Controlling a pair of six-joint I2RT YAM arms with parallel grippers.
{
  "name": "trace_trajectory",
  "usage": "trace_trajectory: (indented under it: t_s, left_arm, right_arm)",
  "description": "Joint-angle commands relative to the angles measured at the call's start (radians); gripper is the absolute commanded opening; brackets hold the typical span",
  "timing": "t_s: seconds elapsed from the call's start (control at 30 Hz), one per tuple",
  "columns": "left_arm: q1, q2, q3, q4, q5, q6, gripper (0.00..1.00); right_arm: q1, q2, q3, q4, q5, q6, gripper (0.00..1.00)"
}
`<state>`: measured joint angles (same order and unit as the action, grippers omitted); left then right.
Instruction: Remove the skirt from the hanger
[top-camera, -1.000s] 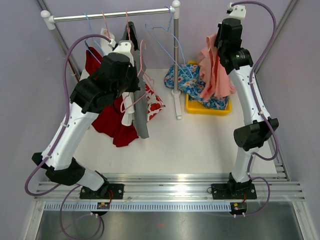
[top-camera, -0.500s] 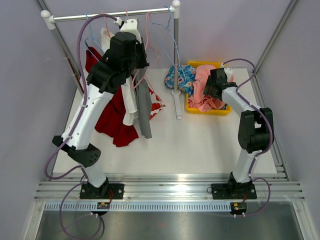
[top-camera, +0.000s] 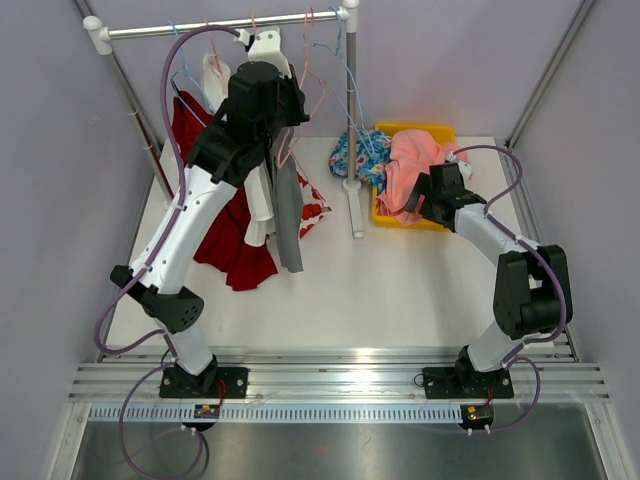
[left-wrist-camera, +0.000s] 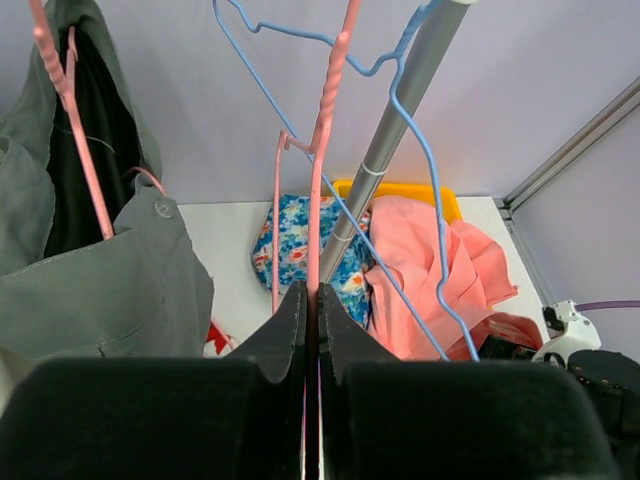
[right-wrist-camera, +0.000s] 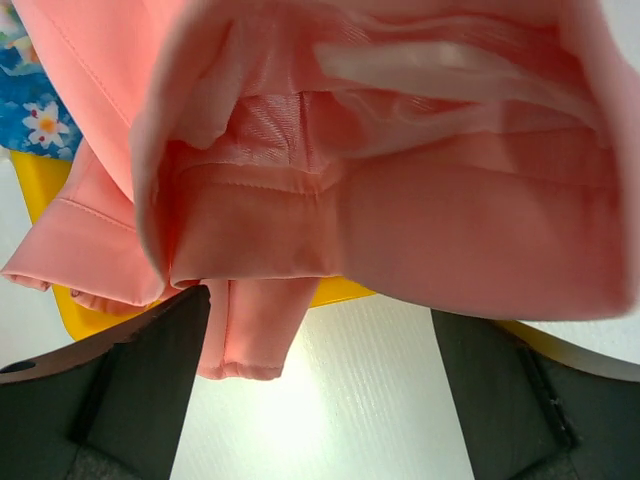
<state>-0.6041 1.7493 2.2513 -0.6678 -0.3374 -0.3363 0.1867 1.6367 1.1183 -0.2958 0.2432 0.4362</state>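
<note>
The pink skirt (top-camera: 415, 165) lies bunched in the yellow bin (top-camera: 440, 130), off any hanger. In the right wrist view it (right-wrist-camera: 400, 200) drapes over the bin's rim (right-wrist-camera: 340, 292). My right gripper (top-camera: 432, 195) is open and empty just in front of the bin, its jaws wide apart (right-wrist-camera: 320, 400) under the skirt's hem. My left gripper (top-camera: 295, 105) is raised at the rack and shut on the bare pink hanger (left-wrist-camera: 318, 170), which also shows in the top view (top-camera: 310, 45) with its hook up at the rail (top-camera: 220, 28).
The rack's upright pole (top-camera: 351, 100) stands between the arms. A red dress (top-camera: 225, 240), a grey garment (top-camera: 288, 220) and white clothes hang on the left. Blue hangers (left-wrist-camera: 420, 190) hang by the pole. A floral garment (top-camera: 350, 155) spills from the bin.
My right arm came down from high up, dropped the pink skirt into the bin and let go. My left gripper carried the pink hanger up to the rail.
</note>
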Motion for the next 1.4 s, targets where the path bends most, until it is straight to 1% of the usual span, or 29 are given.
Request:
trace_trajectory:
  t_s: [0.0,0.17,0.33,0.47,0.6,0.67,0.83,0.93,0.97,1.0,1.1,1.23,1.37]
  left_arm:
    - [-0.002,-0.044,0.010,0.154,-0.029,-0.001,0.00]
    - [-0.002,-0.019,0.028,0.197,-0.045,0.010,0.00]
    - [0.000,0.064,0.106,0.211,-0.058,0.028,0.00]
    - [0.004,0.124,0.146,0.197,-0.038,0.014,0.00]
    - [0.004,0.108,0.081,0.189,-0.002,-0.023,0.00]
    - [0.003,0.076,0.018,0.189,0.006,-0.029,0.02]
    - [0.004,0.012,-0.048,0.151,0.008,-0.030,0.10]
    - [0.003,-0.045,-0.085,0.135,0.009,-0.015,0.25]
    - [0.003,-0.059,-0.110,0.132,0.005,-0.010,0.42]
    - [0.003,-0.077,-0.122,0.131,0.000,0.002,0.52]
    - [0.003,-0.137,-0.159,0.119,-0.037,0.029,0.73]
    - [0.009,-0.186,-0.159,0.093,-0.086,0.062,0.80]
    - [0.032,-0.186,-0.110,0.024,-0.129,0.063,0.81]
  right_arm:
    - [-0.001,-0.043,0.003,0.053,-0.031,0.012,1.00]
    - [-0.001,-0.057,0.003,0.057,-0.050,0.015,0.99]
    - [-0.001,-0.058,-0.014,0.058,-0.059,0.010,0.99]
    - [-0.001,-0.067,-0.026,0.061,-0.059,0.012,1.00]
    - [-0.001,-0.077,-0.038,0.058,-0.064,0.013,1.00]
    - [-0.001,-0.080,-0.040,0.060,-0.068,0.015,0.99]
    - [-0.001,-0.092,-0.048,0.043,-0.088,0.024,1.00]
    - [0.000,-0.120,-0.064,0.031,-0.091,0.029,0.99]
    - [0.000,-0.141,-0.071,0.027,-0.091,0.030,0.99]
    - [0.000,-0.150,-0.084,0.026,-0.091,0.029,0.99]
    - [0.000,-0.204,-0.110,0.009,-0.091,0.029,1.00]
    - [0.000,-0.271,-0.147,-0.009,-0.093,0.029,0.99]
    - [0.000,-0.330,-0.179,-0.023,-0.097,0.030,0.99]
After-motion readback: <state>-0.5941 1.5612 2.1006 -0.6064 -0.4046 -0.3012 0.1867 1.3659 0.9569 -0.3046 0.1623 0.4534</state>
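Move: Ahead of the left hand, which still grips the front arm of the empty pink hanger, the free stretch of rod it is taken to lies about 11 cm farther out, 3 cm to the right and some 14 cm up. The blue hanger hangs about 3 cm right of that stretch; the grey garment is roughly 5 cm left and 6 cm ahead of the hand, its middle 10 cm below. From the right hand the same stretch of rod is about 12 cm ahead, 27 cm left and 50 cm up. Lifting the empty pink hanger about 4 cm while easing forward and a little right, the left hand then lowers some 9 cm to hang its hook on the rod, opens its fingers and lets go, and withdraws back, left and up by about 8 cm each way. The right hand, already open and empty, ends up drifting back and up off the basket by some 5 cm. ##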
